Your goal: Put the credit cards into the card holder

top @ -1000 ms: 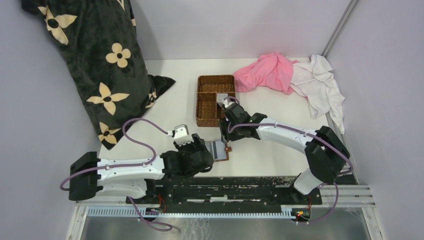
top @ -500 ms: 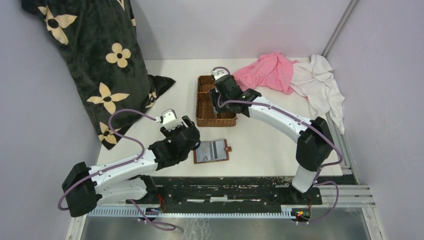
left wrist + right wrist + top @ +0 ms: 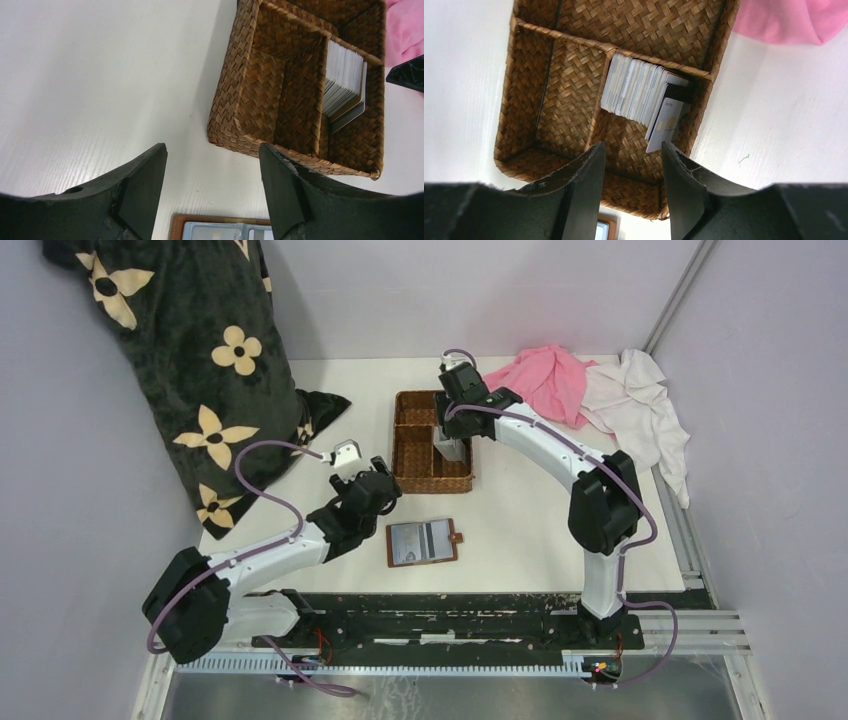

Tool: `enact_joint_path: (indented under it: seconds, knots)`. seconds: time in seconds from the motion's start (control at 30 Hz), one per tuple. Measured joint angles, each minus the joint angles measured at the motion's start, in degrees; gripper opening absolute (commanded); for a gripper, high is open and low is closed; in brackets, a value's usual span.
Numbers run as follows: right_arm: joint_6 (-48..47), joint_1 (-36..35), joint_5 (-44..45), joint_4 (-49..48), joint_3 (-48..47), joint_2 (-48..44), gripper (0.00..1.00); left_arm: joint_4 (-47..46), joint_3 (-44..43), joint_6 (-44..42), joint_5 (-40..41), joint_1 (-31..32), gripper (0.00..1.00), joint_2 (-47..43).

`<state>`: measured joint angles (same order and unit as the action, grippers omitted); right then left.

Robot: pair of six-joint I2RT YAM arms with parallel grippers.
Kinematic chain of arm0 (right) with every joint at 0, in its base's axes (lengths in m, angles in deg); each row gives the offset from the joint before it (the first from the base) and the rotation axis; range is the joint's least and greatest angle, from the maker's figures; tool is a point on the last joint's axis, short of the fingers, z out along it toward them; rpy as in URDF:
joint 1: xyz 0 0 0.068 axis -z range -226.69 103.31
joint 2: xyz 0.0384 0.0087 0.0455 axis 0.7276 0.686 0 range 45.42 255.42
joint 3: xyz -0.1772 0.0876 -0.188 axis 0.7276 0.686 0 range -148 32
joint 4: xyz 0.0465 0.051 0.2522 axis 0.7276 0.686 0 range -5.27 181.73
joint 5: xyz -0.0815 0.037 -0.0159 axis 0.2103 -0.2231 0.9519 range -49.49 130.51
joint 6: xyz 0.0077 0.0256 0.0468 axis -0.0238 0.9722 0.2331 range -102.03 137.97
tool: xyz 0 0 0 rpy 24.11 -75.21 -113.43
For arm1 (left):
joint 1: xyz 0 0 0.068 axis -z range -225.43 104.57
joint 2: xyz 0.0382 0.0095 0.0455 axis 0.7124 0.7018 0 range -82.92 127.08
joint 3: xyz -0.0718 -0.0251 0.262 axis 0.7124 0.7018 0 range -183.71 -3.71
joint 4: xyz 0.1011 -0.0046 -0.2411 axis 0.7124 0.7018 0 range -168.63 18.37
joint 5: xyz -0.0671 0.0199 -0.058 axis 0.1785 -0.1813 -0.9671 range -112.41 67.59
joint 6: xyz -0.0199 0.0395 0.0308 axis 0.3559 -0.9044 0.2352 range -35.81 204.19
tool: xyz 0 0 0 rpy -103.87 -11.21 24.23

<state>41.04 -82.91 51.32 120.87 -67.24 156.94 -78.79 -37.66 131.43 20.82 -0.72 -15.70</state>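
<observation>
The card holder [image 3: 422,542] lies open and flat on the white table, with cards showing in its clear slots; its edge also shows in the left wrist view [image 3: 220,230]. A stack of credit cards [image 3: 639,95] stands on edge in the wicker basket's [image 3: 415,480] right compartment, also visible as cards [image 3: 342,85]. My left gripper [image 3: 378,485] hovers between holder and basket, open and empty [image 3: 211,150]. My right gripper [image 3: 447,438] hangs over the basket near the cards, open with nothing between its fingers [image 3: 632,146].
A black pillow with cream flowers [image 3: 190,370] leans at the far left. A pink cloth [image 3: 545,385] and a white cloth [image 3: 645,410] lie at the far right, close to the basket. Walls close in the table on three sides.
My right gripper has swung from beside the card holder back over the basket. My left gripper has moved level from over the holder's left edge, opened wider and drawn away toward the basket.
</observation>
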Motion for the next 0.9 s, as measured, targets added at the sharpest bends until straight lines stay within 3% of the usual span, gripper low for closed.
enact_joint_path:
  seconds: [0.9]
  knots:
    - [10.4, 6.3, -8.7, -3.7, 3.7, 4.8, 0.51, -11.8, -3.5, -4.7, -13.7, -5.7, 0.73, 14.6]
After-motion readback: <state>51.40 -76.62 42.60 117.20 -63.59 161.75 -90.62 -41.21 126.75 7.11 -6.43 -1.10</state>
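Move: Just below the right hand, about 9 cm down, 1 cm ahead and 2 cm to its right, leans the outermost of the credit cards; the basket's empty left compartment is some 7 cm left, 1 cm back, 10 cm down, and the card holder 20 cm back, 6 cm left, 11 cm down. The left hand has that compartment 10 cm ahead, 10 cm right, 7 cm down, the leaning card 11 cm ahead, 19 cm right, 6 cm below. Sinking about 5.5 cm, with a brief pause midway, the right hand lowers its half-open fingers towards the leaning card, edging slightly right and forward while the wrist tips about 10 degrees further down and turns a little clockwise. The left hand, its fingers staying wide open, goes some 4 cm forward and as far right and down, towards the basket's near left corner. ##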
